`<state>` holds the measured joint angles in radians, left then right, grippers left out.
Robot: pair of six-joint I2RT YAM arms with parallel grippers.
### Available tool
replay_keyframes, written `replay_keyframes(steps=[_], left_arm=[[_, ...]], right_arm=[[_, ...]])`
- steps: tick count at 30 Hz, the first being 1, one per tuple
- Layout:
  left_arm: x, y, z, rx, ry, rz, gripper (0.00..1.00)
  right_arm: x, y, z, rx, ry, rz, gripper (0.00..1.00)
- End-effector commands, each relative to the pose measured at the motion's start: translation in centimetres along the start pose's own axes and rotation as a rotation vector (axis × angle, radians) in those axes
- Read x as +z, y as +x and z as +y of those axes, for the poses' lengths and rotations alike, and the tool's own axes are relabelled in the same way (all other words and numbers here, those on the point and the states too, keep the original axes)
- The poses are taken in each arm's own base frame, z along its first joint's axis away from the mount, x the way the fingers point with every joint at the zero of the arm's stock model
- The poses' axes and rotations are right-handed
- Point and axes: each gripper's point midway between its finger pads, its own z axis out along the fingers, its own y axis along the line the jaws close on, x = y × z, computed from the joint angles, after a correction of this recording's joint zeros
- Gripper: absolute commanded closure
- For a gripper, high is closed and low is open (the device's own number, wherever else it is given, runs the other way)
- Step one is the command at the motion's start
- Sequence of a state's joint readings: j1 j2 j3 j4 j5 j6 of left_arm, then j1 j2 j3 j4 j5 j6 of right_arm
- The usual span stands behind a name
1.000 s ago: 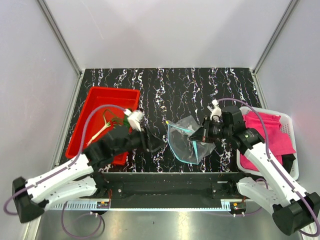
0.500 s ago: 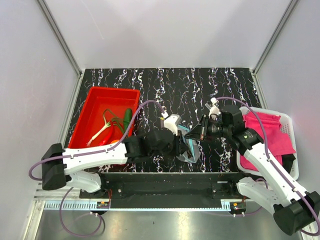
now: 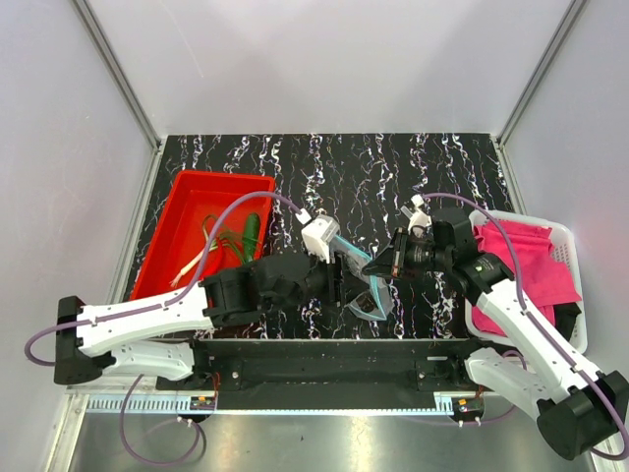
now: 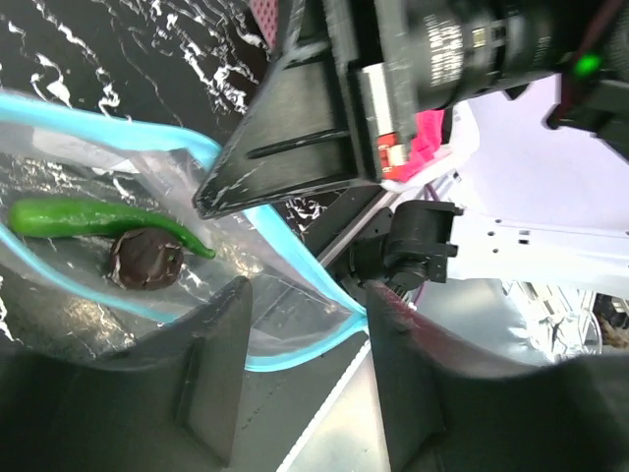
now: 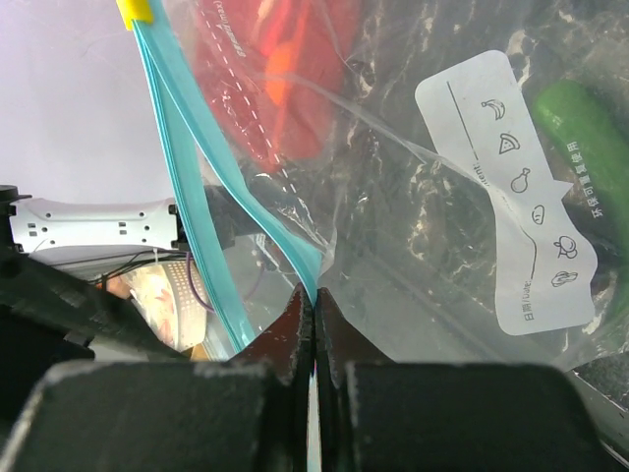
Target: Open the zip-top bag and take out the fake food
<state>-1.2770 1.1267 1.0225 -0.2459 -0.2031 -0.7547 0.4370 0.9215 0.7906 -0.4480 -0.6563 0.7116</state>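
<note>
The zip-top bag (image 3: 362, 293) is clear with a teal strip and hangs between both arms at the table's front middle. My right gripper (image 5: 314, 300) is shut on the teal zip strip (image 5: 192, 167); the white label (image 5: 526, 206) shows beside it. My left gripper (image 4: 310, 364) is open, its fingers (image 4: 211, 379) on either side of the bag's lower teal corner (image 4: 324, 329). Inside the bag lie a green pepper (image 4: 98, 218) and a dark round piece (image 4: 145, 259). In the top view my left gripper (image 3: 344, 285) meets my right gripper (image 3: 373, 267) at the bag.
A red tray (image 3: 182, 211) at the left holds a dark green cucumber (image 3: 252, 228) and a green onion (image 3: 197, 261). A white basket (image 3: 565, 246) with a pink cloth (image 3: 526, 261) stands at the right. The table's front edge lies just below the bag.
My left arm has moved up and a little right to the bag and now brackets its lower corner. My right gripper has kept hold of the zip strip and shifted slightly left.
</note>
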Motion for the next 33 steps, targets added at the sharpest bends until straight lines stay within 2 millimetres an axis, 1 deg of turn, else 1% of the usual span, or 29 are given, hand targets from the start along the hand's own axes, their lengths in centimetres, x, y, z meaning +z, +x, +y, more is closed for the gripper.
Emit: replay_keyframes(steps=[1,2,3,4,6,7,8,9,11,12,13,14,15,16,18,22,23,24,27,28,29,30,31,32,33], left_arm=[[-0.7,-2.4,-1.7,0.046,0.026,-0.046,0.60],[-0.7,-3.2,-1.8,0.035,0.001,-0.056,0.63],[-0.6,-3.7,-1.0,0.005,-0.058,-0.082,0.66],[-0.4,-3.7,-0.6,-0.009,-0.082,-0.085,0.67],[0.7,-3.3,0.0,-0.042,-0.123,-0.090,0.72],[1.0,-2.7,1.0,-0.047,-0.174,-0.067,0.79],[1.3,-3.1,1.5,-0.058,-0.218,-0.081,0.81],[2.3,-2.2,2.4,-0.062,-0.268,-0.060,0.83],[2.9,-1.4,4.2,-0.060,-0.349,-0.055,0.86],[3.6,-0.9,5.3,-0.077,-0.382,-0.043,0.88],[4.0,-0.5,5.9,-0.084,-0.398,-0.030,0.89],[4.3,0.1,6.5,-0.090,-0.409,-0.013,0.91],[4.6,0.2,7.4,-0.103,-0.429,-0.007,0.92],[5.1,0.8,8.2,-0.102,-0.451,0.012,0.92],[5.6,1.4,9.4,-0.101,-0.482,0.028,0.94],[7.4,2.4,10.6,-0.077,-0.513,0.072,0.95],[7.6,2.6,10.6,-0.073,-0.510,0.084,0.95],[7.8,2.8,10.7,-0.070,-0.513,0.091,0.95],[7.4,3.0,11.0,-0.079,-0.526,0.084,0.94],[7.1,3.0,11.4,-0.080,-0.535,0.078,0.93],[6.6,2.8,11.1,-0.083,-0.524,0.070,0.92],[6.2,2.9,11.4,-0.082,-0.530,0.072,0.91],[6.0,2.9,11.4,-0.083,-0.528,0.070,0.90],[5.4,2.4,11.0,-0.091,-0.513,0.057,0.89],[5.1,2.5,11.2,-0.094,-0.514,0.057,0.87]], right_arm=[[0.1,-0.6,1.1,-0.050,-0.034,-0.011,1.00],[0.0,-0.7,1.1,-0.049,-0.030,-0.015,1.00],[0.0,-0.7,1.0,-0.047,-0.026,-0.015,1.00],[0.0,-0.6,1.0,-0.047,-0.025,-0.016,1.00],[0.0,-0.6,1.0,-0.041,-0.022,-0.018,1.00],[0.0,-0.7,0.9,-0.037,-0.020,-0.020,1.00],[-0.1,-0.7,1.1,-0.029,-0.020,-0.024,1.00],[-0.2,-0.8,1.2,-0.025,-0.020,-0.027,1.00],[-0.4,-0.9,1.6,-0.016,-0.026,-0.039,1.00],[-0.5,-0.9,1.6,-0.009,-0.026,-0.045,1.00],[-0.7,-1.0,1.8,-0.008,-0.024,-0.053,1.00],[-0.9,-1.1,1.7,0.000,-0.014,-0.068,1.00],[-1.0,-1.3,1.6,-0.001,-0.005,-0.081,1.00],[-1.3,-1.1,1.5,0.003,0.007,-0.085,1.00],[-1.4,-1.5,0.9,0.007,0.043,-0.113,1.00],[-1.2,-1.2,-0.3,0.044,0.088,-0.119,1.00],[-1.2,-1.2,-0.3,0.048,0.083,-0.118,1.00],[-0.9,-1.2,-0.3,0.054,0.075,-0.110,1.00],[-0.1,-1.2,0.7,0.057,0.015,-0.063,1.00],[0.0,-0.8,1.4,0.061,-0.022,-0.025,1.00],[0.1,-0.8,1.7,0.060,-0.041,-0.011,1.00],[0.3,-0.8,2.7,0.052,-0.087,0.011,1.00],[0.3,-0.8,3.3,0.058,-0.110,0.019,1.00],[0.3,-0.9,3.8,0.057,-0.130,0.024,1.00],[0.3,-1.2,4.6,0.046,-0.158,0.019,1.00]])
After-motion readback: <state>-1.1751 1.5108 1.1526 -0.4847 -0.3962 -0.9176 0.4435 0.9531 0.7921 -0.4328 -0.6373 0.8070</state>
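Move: Inside the open bag lies the dark round food, about 9 cm ahead of the left hand, 2 cm to its right and some 16 cm below it. The green pepper runs beside the food, its middle about 2 cm farther out and 2 cm farther right. The bag rim pinched by the right hand is 5 cm ahead, 5 cm right and 3 cm below the left hand. From the right hand, the food lies roughly 4 cm ahead, 3 cm left and 12 cm down. Dipping into the bag, the left hand first lifts slightly, then swings forward about 7 cm and plunges some 13 cm towards the dark round food, behind the blue rim. Its wide fingers close almost shut on the way, while the hand tips downward and turns counter-clockwise some 20 degrees. The right hand keeps the rim pinched, nearly in place. ##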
